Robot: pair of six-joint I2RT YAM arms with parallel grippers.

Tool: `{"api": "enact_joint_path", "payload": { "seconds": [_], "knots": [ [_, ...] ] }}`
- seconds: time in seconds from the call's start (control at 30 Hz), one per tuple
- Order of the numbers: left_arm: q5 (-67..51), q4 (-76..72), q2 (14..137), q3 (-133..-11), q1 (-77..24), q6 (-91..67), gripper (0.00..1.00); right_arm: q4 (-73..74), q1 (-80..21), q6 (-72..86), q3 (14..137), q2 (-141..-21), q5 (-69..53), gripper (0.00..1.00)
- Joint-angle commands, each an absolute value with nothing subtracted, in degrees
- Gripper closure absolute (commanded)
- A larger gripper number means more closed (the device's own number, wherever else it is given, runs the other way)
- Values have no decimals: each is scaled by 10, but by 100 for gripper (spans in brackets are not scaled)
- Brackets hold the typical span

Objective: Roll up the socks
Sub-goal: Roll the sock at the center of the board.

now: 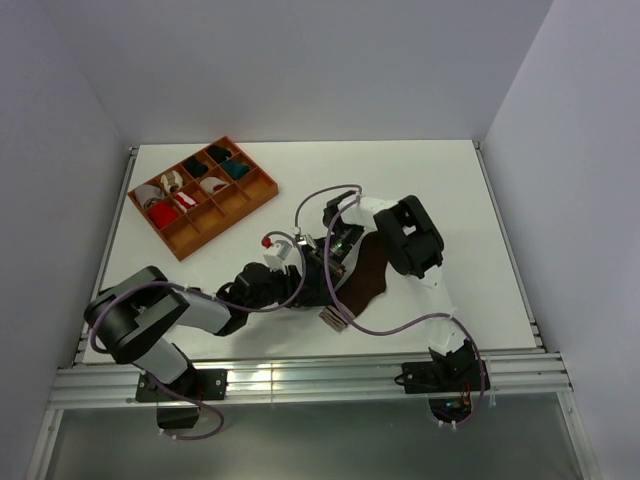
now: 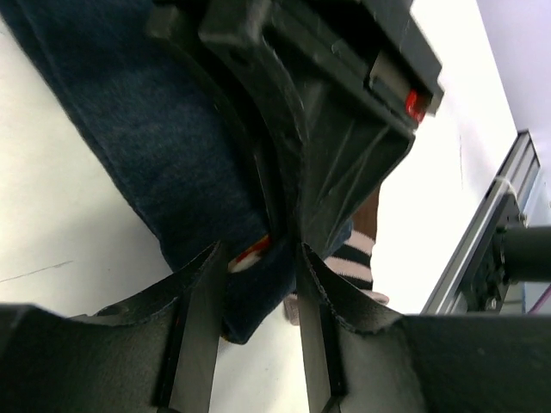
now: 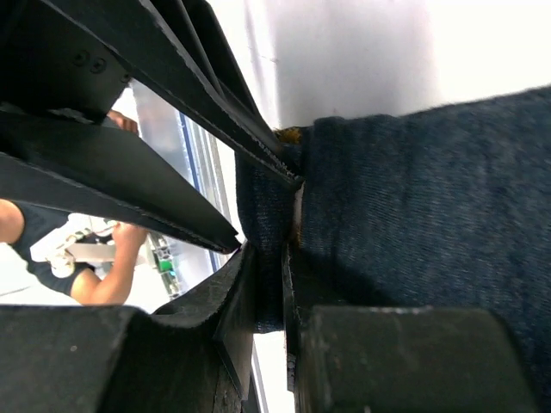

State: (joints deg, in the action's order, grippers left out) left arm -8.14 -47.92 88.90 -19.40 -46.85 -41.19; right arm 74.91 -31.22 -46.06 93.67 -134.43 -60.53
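Observation:
The dark navy sock (image 2: 146,138) lies on the white table, its red and white patterned cuff (image 2: 250,252) at the near end. My left gripper (image 2: 258,254) is open, and the folded cuff end lies between its fingertips. My right gripper (image 3: 269,249) is shut on a fold of the navy sock (image 3: 413,198), right above the left one. The brown sock (image 1: 372,280) lies beside them, its pale-striped cuff (image 2: 355,262) just right of my left fingers. In the top view both grippers meet at mid-table, left (image 1: 300,287) and right (image 1: 323,265), and hide the navy sock.
An orange divided tray (image 1: 262,196) with small sock bundles stands at the back left. The aluminium rail (image 1: 320,380) runs along the table's near edge, close in front of the striped cuff. White walls enclose the table on three sides.

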Motion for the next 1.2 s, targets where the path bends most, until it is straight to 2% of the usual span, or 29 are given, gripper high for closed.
{"api": "enact_joint_path", "payload": {
  "seconds": [0.0,0.37,0.47,0.5,0.67,0.8,0.9,1.17],
  "knots": [
    [-121,-543,913,-207,-471,-391,57,775,-301,-465,953,-1354,-622,88],
    [-152,-541,947,-213,-471,-398,60,685,-293,-364,923,-1335,-594,88],
    [-138,-512,951,-222,-471,-403,72,678,-291,-357,921,-1332,-591,84],
    [-132,-501,953,-227,-471,-407,77,672,-291,-351,919,-1329,-588,78],
    [-102,-416,962,-253,-471,-422,100,603,-291,-317,880,-1278,-550,61],
    [-72,-380,962,-258,-471,-443,100,571,-287,-309,847,-1227,-534,50],
    [-60,-349,974,-265,-468,-452,100,573,-280,-318,835,-1193,-519,46],
    [-52,-313,988,-271,-453,-476,100,537,-251,-291,781,-1107,-469,47]
  ]
}}
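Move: The rolled end of the blue sock lies just below the open left fingertips, about 2 cm to the hand's right, 1 cm back and 2 cm down. The right hand already pinches that roll, its middle being some 1 cm to that hand's left and slightly below it. From the left hand, the brown sock's middle lies about 14 cm right, 5 cm ahead; its striped cuff is 6 cm right, 5 cm back. The left fingers close from nearly half open to shut, pinching the roll, after the hand sinks 1 cm or so and eases slightly back and right; it then nudges about 2 cm forward, fingers tipping down some 10 degrees. The right hand rolls slightly in its hold, then opens, comes free and draws away right, forward and up, about 5 cm in all. ##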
